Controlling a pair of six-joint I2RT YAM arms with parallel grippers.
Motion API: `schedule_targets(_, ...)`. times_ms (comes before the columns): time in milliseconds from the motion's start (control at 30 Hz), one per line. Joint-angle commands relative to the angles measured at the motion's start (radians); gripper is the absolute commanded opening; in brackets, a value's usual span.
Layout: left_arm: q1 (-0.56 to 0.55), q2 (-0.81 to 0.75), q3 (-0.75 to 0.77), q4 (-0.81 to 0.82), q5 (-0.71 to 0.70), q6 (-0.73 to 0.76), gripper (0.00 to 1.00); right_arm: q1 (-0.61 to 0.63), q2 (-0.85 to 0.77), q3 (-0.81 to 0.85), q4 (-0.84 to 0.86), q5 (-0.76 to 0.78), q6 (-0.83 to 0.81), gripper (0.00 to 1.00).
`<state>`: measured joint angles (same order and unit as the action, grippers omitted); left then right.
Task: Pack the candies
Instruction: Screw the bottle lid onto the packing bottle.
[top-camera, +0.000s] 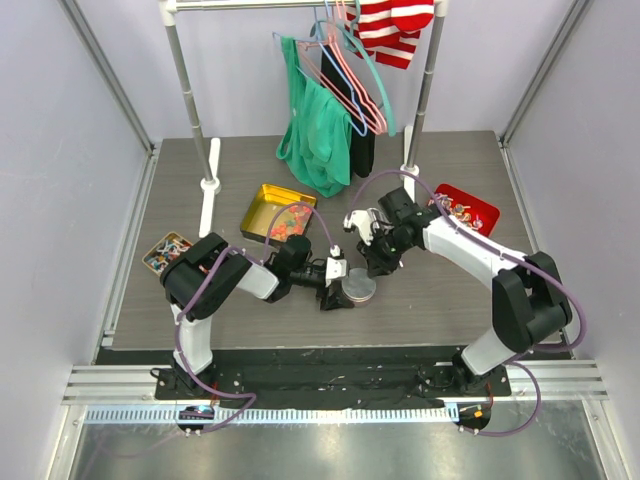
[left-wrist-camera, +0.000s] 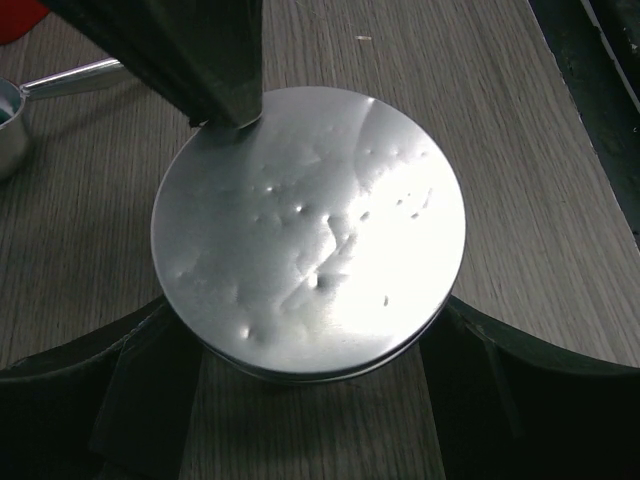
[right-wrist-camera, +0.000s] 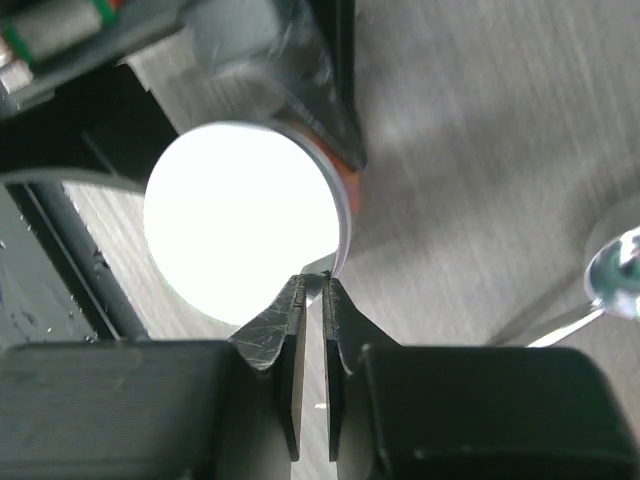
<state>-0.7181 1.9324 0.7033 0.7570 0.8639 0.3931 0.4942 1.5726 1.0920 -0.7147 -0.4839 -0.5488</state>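
Note:
The candies (top-camera: 284, 222) are tiny orange, red and yellow pieces lying in a gold tray (top-camera: 262, 197) left of centre. A round silver tin (top-camera: 358, 288) stands mid-table, its dented lid (left-wrist-camera: 308, 225) on top. My left gripper (left-wrist-camera: 305, 312) has its fingers (left-wrist-camera: 130, 370) spread wide against both sides of the tin. My right gripper (right-wrist-camera: 313, 285) comes from the far side, its tips pinched on the lid's rim (right-wrist-camera: 338, 262). An orange sliver (right-wrist-camera: 349, 186) shows under the lid's edge in the right wrist view.
A small tin of blue-and-red wrapped sweets (top-camera: 165, 251) sits at the left. A red tray of twisted-wrapper sweets (top-camera: 468, 208) is at the right. A metal scoop (left-wrist-camera: 12, 122) lies beside the round tin. A clothes rack with hangers (top-camera: 340, 70) stands behind.

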Motion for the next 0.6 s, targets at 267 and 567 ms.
schedule_targets(267, 0.009, 0.000, 0.005, -0.065, -0.080, 0.023, 0.47, 0.015, -0.095, -0.107, -0.172, -0.016, -0.003, 0.13)
schedule_targets(567, 0.011, 0.000, 0.009, -0.073, -0.077, 0.023, 0.47, 0.010, -0.123, 0.026, -0.157, 0.038, 0.009, 0.19)
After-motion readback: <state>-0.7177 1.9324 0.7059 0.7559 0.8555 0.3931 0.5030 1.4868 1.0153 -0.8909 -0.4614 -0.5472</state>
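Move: The bottle lid's middle lies about 2 cm back and 4 cm left of the right hand, 1 cm lower, with a fingertip already on its forward-right rim. The left hand, already around the bottle, has the lid about 2 cm to its right and 4 cm above. The scoop lies some 10 cm ahead and 5 cm right of the right hand, on the table about 6 cm lower; the yellow tray is roughly 18 cm ahead and 28 cm left of it, equally low. Sweep the right gripper, fingers still nearly shut, back about 5 cm and some 3 cm to the right, dragging the tip along the lid's forward-right rim to turn the lid clockwise, then coming free off its right side. Dip a centimetre or so on the way, tilting the hand roughly 10 degrees, and rise again at the end. Keep the left gripper still around the bottle. ##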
